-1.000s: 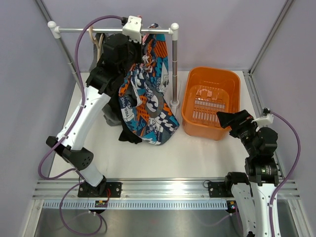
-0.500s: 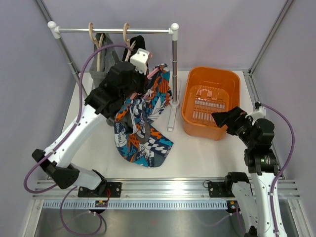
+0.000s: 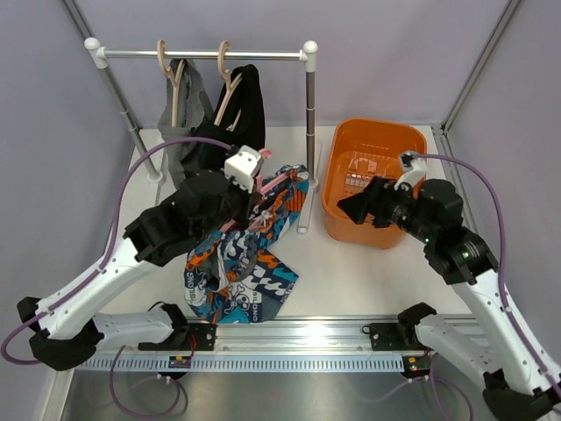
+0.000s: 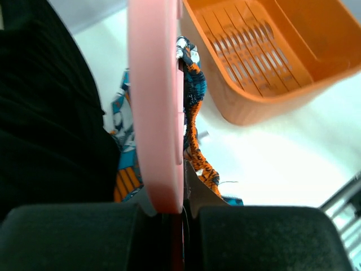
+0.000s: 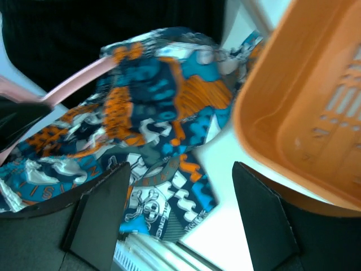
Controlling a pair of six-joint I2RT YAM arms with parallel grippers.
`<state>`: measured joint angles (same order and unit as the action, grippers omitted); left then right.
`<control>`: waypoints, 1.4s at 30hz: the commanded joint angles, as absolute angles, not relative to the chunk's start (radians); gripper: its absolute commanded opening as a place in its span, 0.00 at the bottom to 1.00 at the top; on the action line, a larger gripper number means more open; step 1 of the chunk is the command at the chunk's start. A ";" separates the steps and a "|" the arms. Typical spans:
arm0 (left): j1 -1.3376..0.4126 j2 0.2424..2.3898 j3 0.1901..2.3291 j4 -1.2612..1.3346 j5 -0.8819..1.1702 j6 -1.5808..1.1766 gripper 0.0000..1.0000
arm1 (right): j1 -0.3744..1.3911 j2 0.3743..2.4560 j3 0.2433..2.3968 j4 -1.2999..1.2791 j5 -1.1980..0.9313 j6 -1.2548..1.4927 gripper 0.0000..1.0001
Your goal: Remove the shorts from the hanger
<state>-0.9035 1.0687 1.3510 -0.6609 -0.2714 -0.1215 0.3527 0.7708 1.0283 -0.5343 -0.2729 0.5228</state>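
The printed shorts (image 3: 238, 274) hang from a pink hanger (image 3: 273, 181) held off the rail, over the table's front middle. My left gripper (image 3: 252, 191) is shut on that hanger; in the left wrist view the pink hanger (image 4: 155, 113) runs up from the closed left gripper (image 4: 169, 212), with the printed shorts (image 4: 193, 107) behind. Grey shorts (image 3: 181, 118) and black shorts (image 3: 247, 103) stay on wooden hangers on the rail (image 3: 202, 54). My right gripper (image 3: 355, 207) is open just right of the printed shorts (image 5: 152, 113), nothing between the right gripper's (image 5: 180, 209) fingers (image 5: 98, 209).
An orange basket (image 3: 412, 145) stands at the right, under my right arm; its rim shows as the orange basket (image 5: 304, 101) in the right wrist view. The rail's right post (image 3: 308, 132) rises between basket and shorts. Grey walls close in both sides.
My left arm took the pink hanger with the printed shorts off the rail and brought it down toward the front. My right arm swung left over the basket, its jaws narrowing slightly.
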 commanded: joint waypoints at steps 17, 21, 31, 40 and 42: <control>-1.097 1.065 1.284 -0.655 -0.371 -0.167 0.00 | 0.844 1.173 1.266 -0.607 0.281 0.561 0.76; -1.114 1.054 1.276 -0.657 -0.373 -0.170 0.00 | 0.848 1.215 1.269 -0.592 0.291 0.563 0.74; -1.120 1.046 1.281 -0.663 -0.362 -0.156 0.00 | 0.853 1.315 1.304 -0.584 0.322 0.572 0.69; -1.121 1.013 1.296 -0.699 -0.310 -0.143 0.00 | 0.853 1.371 1.351 -0.597 0.371 0.572 0.37; -1.120 1.000 1.299 -0.718 -0.310 -0.143 0.00 | 0.851 1.384 1.371 -0.618 0.394 0.563 0.21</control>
<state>-1.1118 1.0538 1.2671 -0.7311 -0.3420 -0.1543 0.8444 1.3670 1.3106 -0.6136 0.3061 0.5659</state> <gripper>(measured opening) 0.053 0.314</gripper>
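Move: The shorts' waist on the free, right-hand arm of the pink hanger is about 9 cm ahead of the right hand, 13 cm to its left and 5 cm lower; the orange basket's middle is some 15 cm ahead, 5 cm right and 25 cm down. From the left hand, which already grips the hanger, that waist is about 6 cm ahead, 9 cm right and 5 cm lower, with the black garment roughly 15 cm ahead, 7 cm left and near hand height. The right hand swings left towards the shorts' waist on the hanger's free end, then eases down and forward (about 11 cm left, 8 down and 5 forward in all), rolling some 25 degrees so its left side dips, and at the end its wide-open fingers close to pinch the waist cloth by the hanger's tip. Meanwhile the left hand keeps its grip on the hanger and draws it back and down about 5 cm each, slightly right, before holding it nearly still for the other hand. ##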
